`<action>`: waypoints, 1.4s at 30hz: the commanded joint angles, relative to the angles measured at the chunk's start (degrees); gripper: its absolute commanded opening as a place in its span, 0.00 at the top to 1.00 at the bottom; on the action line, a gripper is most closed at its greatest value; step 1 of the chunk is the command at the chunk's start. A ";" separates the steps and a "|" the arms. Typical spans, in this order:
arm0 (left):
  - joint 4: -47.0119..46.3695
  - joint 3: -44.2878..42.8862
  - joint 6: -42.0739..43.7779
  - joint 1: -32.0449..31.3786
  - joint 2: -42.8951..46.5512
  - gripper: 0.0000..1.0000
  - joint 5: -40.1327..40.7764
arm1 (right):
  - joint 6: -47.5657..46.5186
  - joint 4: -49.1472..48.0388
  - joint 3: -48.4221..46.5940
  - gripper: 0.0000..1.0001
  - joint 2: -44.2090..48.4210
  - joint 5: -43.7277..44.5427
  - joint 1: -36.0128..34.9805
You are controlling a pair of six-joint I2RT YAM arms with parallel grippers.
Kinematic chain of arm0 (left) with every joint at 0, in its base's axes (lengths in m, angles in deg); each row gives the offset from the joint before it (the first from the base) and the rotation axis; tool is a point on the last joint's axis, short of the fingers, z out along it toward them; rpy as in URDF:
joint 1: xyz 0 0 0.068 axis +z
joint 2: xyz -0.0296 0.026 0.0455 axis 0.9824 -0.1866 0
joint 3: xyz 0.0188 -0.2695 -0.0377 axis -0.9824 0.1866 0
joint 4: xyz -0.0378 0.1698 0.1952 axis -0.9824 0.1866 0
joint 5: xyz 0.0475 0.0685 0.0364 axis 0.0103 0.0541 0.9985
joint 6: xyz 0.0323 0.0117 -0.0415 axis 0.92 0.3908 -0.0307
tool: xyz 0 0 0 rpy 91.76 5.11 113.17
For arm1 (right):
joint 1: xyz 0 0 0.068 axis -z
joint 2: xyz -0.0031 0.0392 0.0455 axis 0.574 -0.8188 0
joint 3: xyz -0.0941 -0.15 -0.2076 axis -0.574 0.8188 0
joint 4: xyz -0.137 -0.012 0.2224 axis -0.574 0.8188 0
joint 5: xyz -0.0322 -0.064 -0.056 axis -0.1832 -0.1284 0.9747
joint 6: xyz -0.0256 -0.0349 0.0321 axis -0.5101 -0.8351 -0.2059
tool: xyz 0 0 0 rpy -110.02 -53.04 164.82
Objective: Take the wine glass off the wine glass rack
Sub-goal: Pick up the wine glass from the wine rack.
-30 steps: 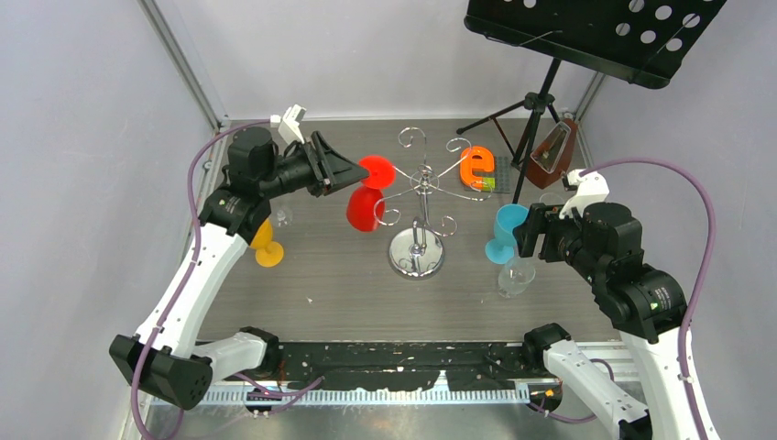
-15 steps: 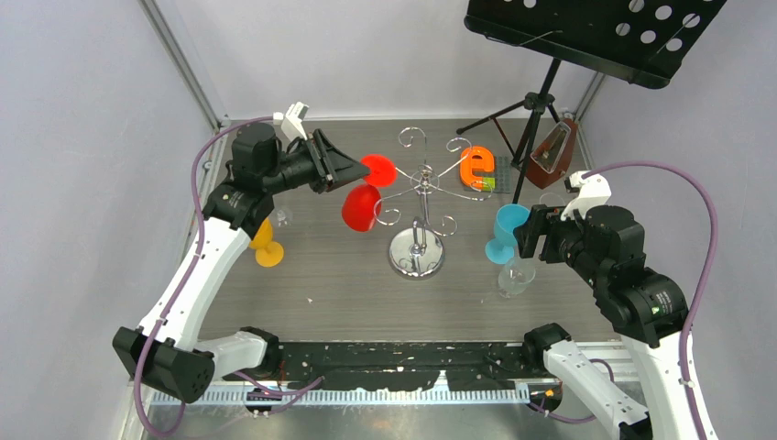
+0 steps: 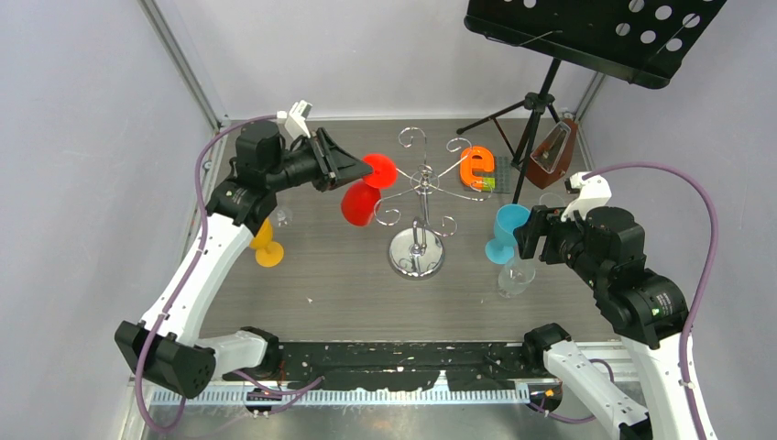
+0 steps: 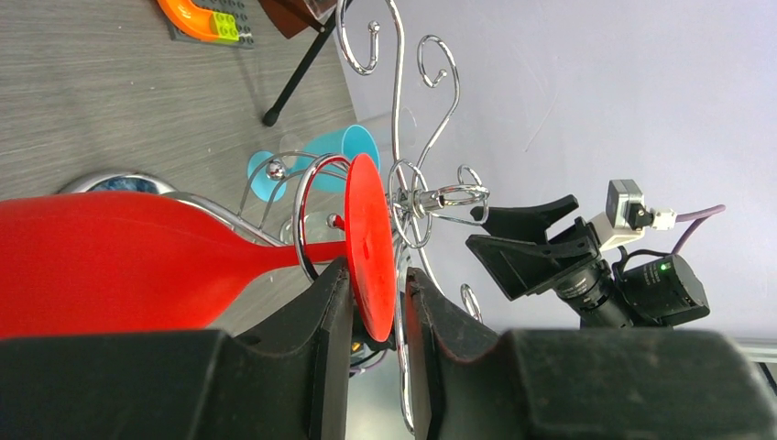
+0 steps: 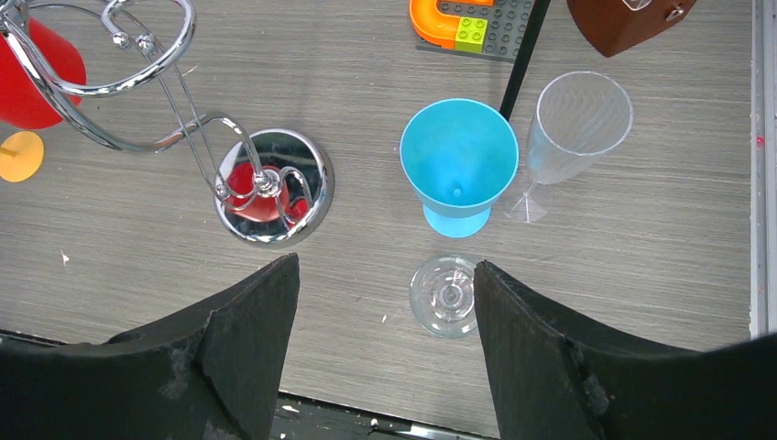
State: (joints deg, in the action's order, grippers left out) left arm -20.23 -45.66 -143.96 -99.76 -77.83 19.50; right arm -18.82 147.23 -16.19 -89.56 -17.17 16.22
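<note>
A red wine glass (image 3: 357, 203) hangs bowl-down from a curled arm of the chrome wine glass rack (image 3: 422, 181), tilted to the left. My left gripper (image 3: 365, 170) reaches in from the left, its jaws closing on the glass's round red foot (image 4: 369, 240). In the left wrist view the gripper (image 4: 376, 277) has one pad on the disc, with a chrome wire running beside the other. The red bowl (image 4: 110, 261) fills the left of that view. My right gripper (image 5: 385, 268) stands open above the table right of the rack, holding nothing.
Right of the rack's mirrored base (image 3: 416, 253) stand a blue cup (image 3: 507, 231) and two clear glasses (image 5: 446, 295) (image 5: 579, 124). A yellow-orange glass (image 3: 268, 248) sits under the left arm. A black music stand (image 3: 596, 37), brown metronome (image 3: 552, 152) and orange toy piece (image 3: 476, 166) are behind.
My left jaws have narrowed onto the red foot. The glass's bowl has swung a little to the left and up. The right arm has not moved.
</note>
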 commanded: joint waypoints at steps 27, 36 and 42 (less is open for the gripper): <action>3.92 -9.59 4.02 0.02 0.16 1.00 0.92 | 0.63 -2.33 -0.06 0.24 0.96 0.19 -0.27; 3.77 -10.31 4.50 1.53 -1.08 1.00 0.54 | 0.64 -2.30 -0.13 0.25 0.87 0.19 -0.26; 3.36 -12.44 4.54 1.97 -3.35 1.00 -0.23 | 0.57 -2.21 -0.01 0.24 1.09 0.56 -0.26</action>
State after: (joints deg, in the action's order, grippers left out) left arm -15.10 -54.65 -140.79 -98.25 -79.86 20.09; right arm -18.80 147.23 -15.86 -88.73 -17.13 16.22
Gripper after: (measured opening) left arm 0.002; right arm 0.757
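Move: The red wine glass hangs upside down, its foot disc already between the left hand's parted fingertips; the glass's middle lies about 8 cm below that hand and 1 cm to its right, no farther out. The rack's column stands about 12 cm to the hand's right, level with it, its middle some 18 cm lower; the yellow glass is roughly 26 cm to the left, also level, near 29 cm down. From the right hand, the red glass is about 10 cm ahead, 34 cm left, 1 cm lower. Nearly in place at first, the left hand shuts its fingers and pinches the near edge of the red glass's foot, then goes straight up about 3.5 cm, raising the glass against the rack hook around its stem. The fingers tip up about 5 degrees on the way; the hand then eases about 1 cm forward and left, keeping its pinch. ##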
